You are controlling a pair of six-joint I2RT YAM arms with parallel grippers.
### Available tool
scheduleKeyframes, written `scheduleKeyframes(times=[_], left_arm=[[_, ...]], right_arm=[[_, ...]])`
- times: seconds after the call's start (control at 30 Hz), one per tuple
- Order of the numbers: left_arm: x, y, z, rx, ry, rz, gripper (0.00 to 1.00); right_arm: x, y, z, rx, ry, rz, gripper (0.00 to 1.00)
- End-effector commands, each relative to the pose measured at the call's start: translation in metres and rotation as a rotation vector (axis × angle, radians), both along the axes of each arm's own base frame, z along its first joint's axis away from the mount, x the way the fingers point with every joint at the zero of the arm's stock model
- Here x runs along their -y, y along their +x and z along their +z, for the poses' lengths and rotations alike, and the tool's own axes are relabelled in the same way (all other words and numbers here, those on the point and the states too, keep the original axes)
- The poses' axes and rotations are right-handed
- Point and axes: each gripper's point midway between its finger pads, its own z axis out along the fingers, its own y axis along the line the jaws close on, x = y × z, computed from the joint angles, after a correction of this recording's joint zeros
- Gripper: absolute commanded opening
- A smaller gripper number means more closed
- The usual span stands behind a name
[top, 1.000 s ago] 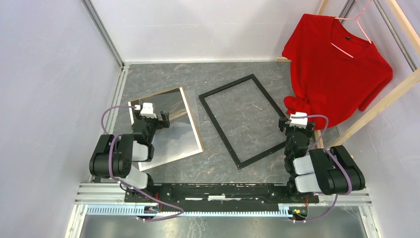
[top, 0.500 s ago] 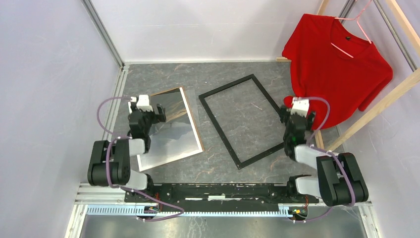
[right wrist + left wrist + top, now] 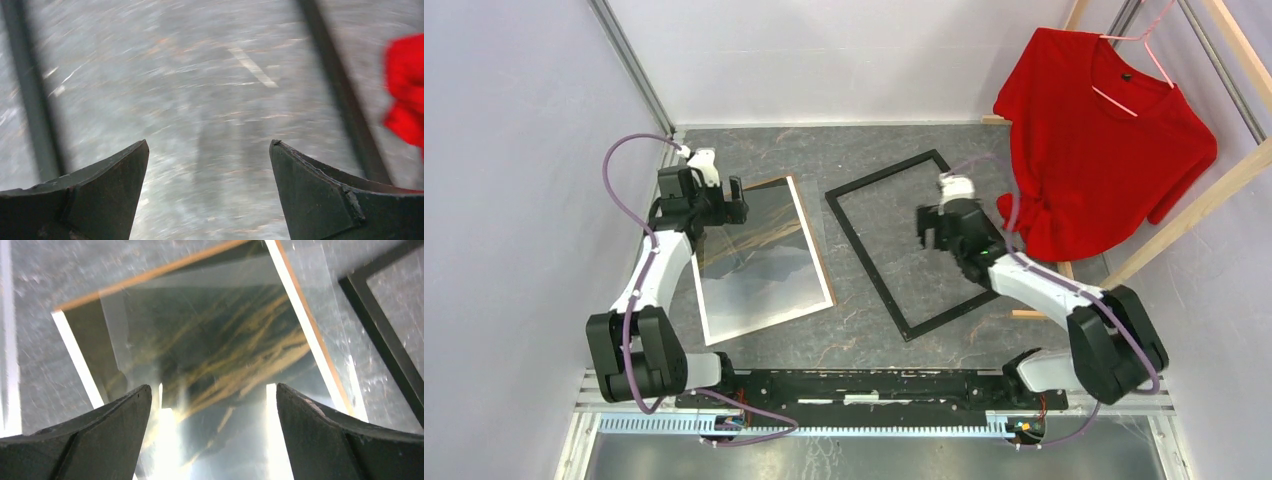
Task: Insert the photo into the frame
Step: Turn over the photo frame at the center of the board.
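The photo lies flat on the table left of centre, dark golden sky at its far end, pale mist at its near end, white border; a brown board edge shows under it. A clear sheet lies over it in the left wrist view. The black frame lies flat at centre, front face up, empty inside. My left gripper is open above the photo's far left part. My right gripper is open above the table inside the frame, whose rails show blurred in the right wrist view.
A red shirt hangs on a hanger from a wooden rack at the far right, its lower hem close to the frame's right rail. White walls close the table at the back and left.
Both arms have stretched out from their folded pose near the bases. The left gripper rose above the photo's far end, the right gripper moved left over the frame's inside. Both stay open.
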Motion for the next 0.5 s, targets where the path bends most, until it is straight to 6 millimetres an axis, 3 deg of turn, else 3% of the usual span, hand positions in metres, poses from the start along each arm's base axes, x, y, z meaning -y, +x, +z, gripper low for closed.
scheduleKeyframes(times=[0.0,0.2,0.47], left_arm=[[0.014,-0.045,0.002,-0.139,-0.008,-0.090,1.00],[0.016,-0.074,0.003,-0.206,0.001,-0.110,1.00],[0.017,-0.096,0.003,-0.239,0.023,-0.127,1.00]], right_arm=[[-0.072,-0.022,-0.006,-0.057,-0.106,0.252,0.98],[-0.145,-0.050,-0.028,-0.110,-0.142,0.474,0.98],[-0.172,-0.065,-0.054,-0.163,-0.172,0.563,0.94]])
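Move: The black photo frame's left bar, which the right hand is making for, has its middle about 16 cm to that hand's left, some 7 cm back and 10 cm below. The frame's right bar lies about 13 cm to the hand's right and 3 cm ahead, the photo board about 40 cm to its left and 6 cm back, both at table height. From the left hand the left bar is roughly 30 cm to the right, 12 cm back and 15 cm below. The right hand sweeps about 16 cm left across the inside of the black frame to its left bar, coming back some 7 cm and sinking 6 cm, fingers open and touching nothing. It swings about 30 degrees counter-clockwise, tips down a little and slows as it nears the bar. The left hand, also open, draws back about 9 cm over the photo board, tipping down. ##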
